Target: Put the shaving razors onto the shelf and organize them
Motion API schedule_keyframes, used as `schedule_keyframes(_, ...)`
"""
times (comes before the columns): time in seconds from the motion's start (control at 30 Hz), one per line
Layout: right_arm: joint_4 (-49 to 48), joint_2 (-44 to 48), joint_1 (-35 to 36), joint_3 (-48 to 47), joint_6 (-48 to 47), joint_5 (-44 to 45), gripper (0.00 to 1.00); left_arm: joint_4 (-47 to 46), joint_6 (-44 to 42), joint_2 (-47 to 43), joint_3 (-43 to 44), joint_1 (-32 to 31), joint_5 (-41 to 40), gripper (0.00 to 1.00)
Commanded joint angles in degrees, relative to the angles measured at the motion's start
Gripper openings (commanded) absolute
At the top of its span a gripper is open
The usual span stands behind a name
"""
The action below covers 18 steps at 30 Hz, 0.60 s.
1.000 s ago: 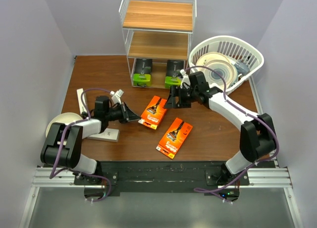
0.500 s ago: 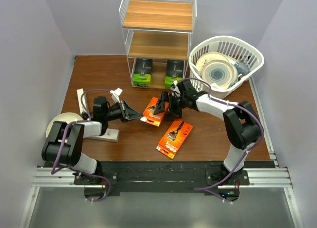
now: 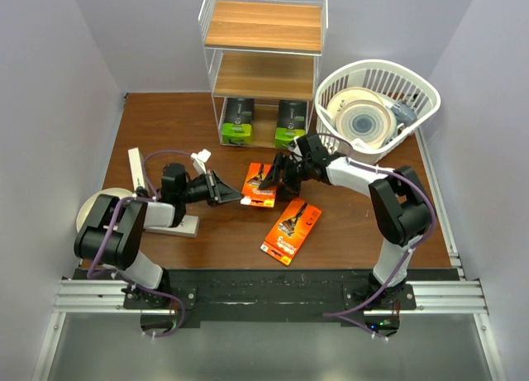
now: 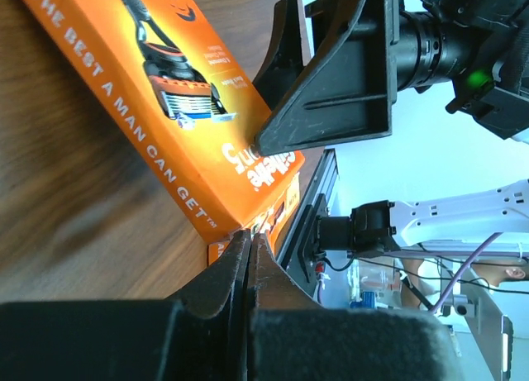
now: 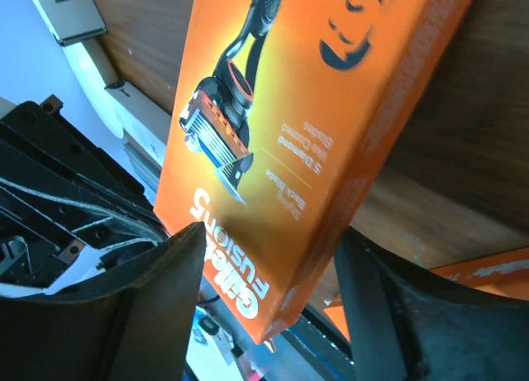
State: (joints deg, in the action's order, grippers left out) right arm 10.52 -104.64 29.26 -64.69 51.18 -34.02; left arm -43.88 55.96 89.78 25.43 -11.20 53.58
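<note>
An orange razor pack (image 3: 255, 189) (image 5: 281, 133) (image 4: 149, 92) is held tilted above the table, mid-front. My right gripper (image 3: 266, 176) (image 5: 269, 236) straddles it, and both fingertips (image 5: 186, 257) are closing on its long sides. My left gripper (image 3: 238, 198) (image 4: 250, 235) is shut on the pack, its tips at the pack's left end. A second orange pack (image 3: 291, 230) lies flat nearer the front. Two black boxes with green ends (image 3: 237, 121) (image 3: 289, 121) stand on the bottom tier of the shelf (image 3: 263, 26). Two slim white boxes (image 3: 135, 173) (image 3: 183, 225) lie by the left arm.
A white slotted basket (image 3: 417, 82) with cream plates (image 3: 362, 121) stands at the back right, close behind the right arm. Another cream plate (image 3: 92, 206) lies at the left edge. The shelf's upper two boards are bare.
My right gripper has reached left over the orange pack and is closing onto its sides, and the pack has tipped up. My left gripper has kept hold of the pack's end.
</note>
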Motion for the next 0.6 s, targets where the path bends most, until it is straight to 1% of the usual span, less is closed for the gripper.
schedule_keyframes(0.0,-2.27,5.32,0.45,-0.36,-5.10,-3.07,0.55,-1.56,-0.77,0.23,3.83,-1.28,-0.50,0.00)
schedule_keyframes(0.13,-0.95,8.57,0.45,1.14,-9.51,-2.81,0.43,0.28,-1.82,-1.36,4.54,-1.45,-0.58,0.00)
schedule_keyframes(0.27,1.68,12.08,0.45,0.53,-12.85,-2.80,0.39,3.88,-3.23,-5.04,5.15,-1.37,0.03,0.00)
schedule_keyframes(0.37,4.84,13.76,0.45,-2.10,-16.71,-2.81,0.36,5.64,-2.71,-8.37,6.56,-1.37,0.38,0.00)
schedule_keyframes(0.47,7.57,15.78,0.45,-5.44,-20.76,-2.98,0.34,8.80,-4.71,-10.67,11.20,-1.54,0.73,0.00)
schedule_keyframes(0.57,8.46,17.62,0.19,-7.91,-23.57,-2.46,0.32,10.04,-6.30,-10.85,19.10,-1.63,1.35,0.00)
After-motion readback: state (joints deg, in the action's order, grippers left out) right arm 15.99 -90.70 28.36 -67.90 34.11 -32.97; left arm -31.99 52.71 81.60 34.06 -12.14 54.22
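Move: The orange razor box, already tipped and raised at its near end, lies between my right hand's open fingers, its middle about 2 cm to that hand's left and 1 cm back. From my left fingertips, at its near-left corner, the middle is some 4 cm ahead and 5 cm right. The second orange box lies 13 cm back and 6 cm right of my right hand; two green razor boxes stand 15 cm ahead of it, 8 cm left and 6 cm right. I close my right fingers on the orange box's sides and lift it nearly straight up, about 9 cm, tilting the hand some 25 degrees so the box's far end comes up. My left hand, still shut, keeps its tips at the near-left corner and waits at first, then rises about 6 cm along with it. ##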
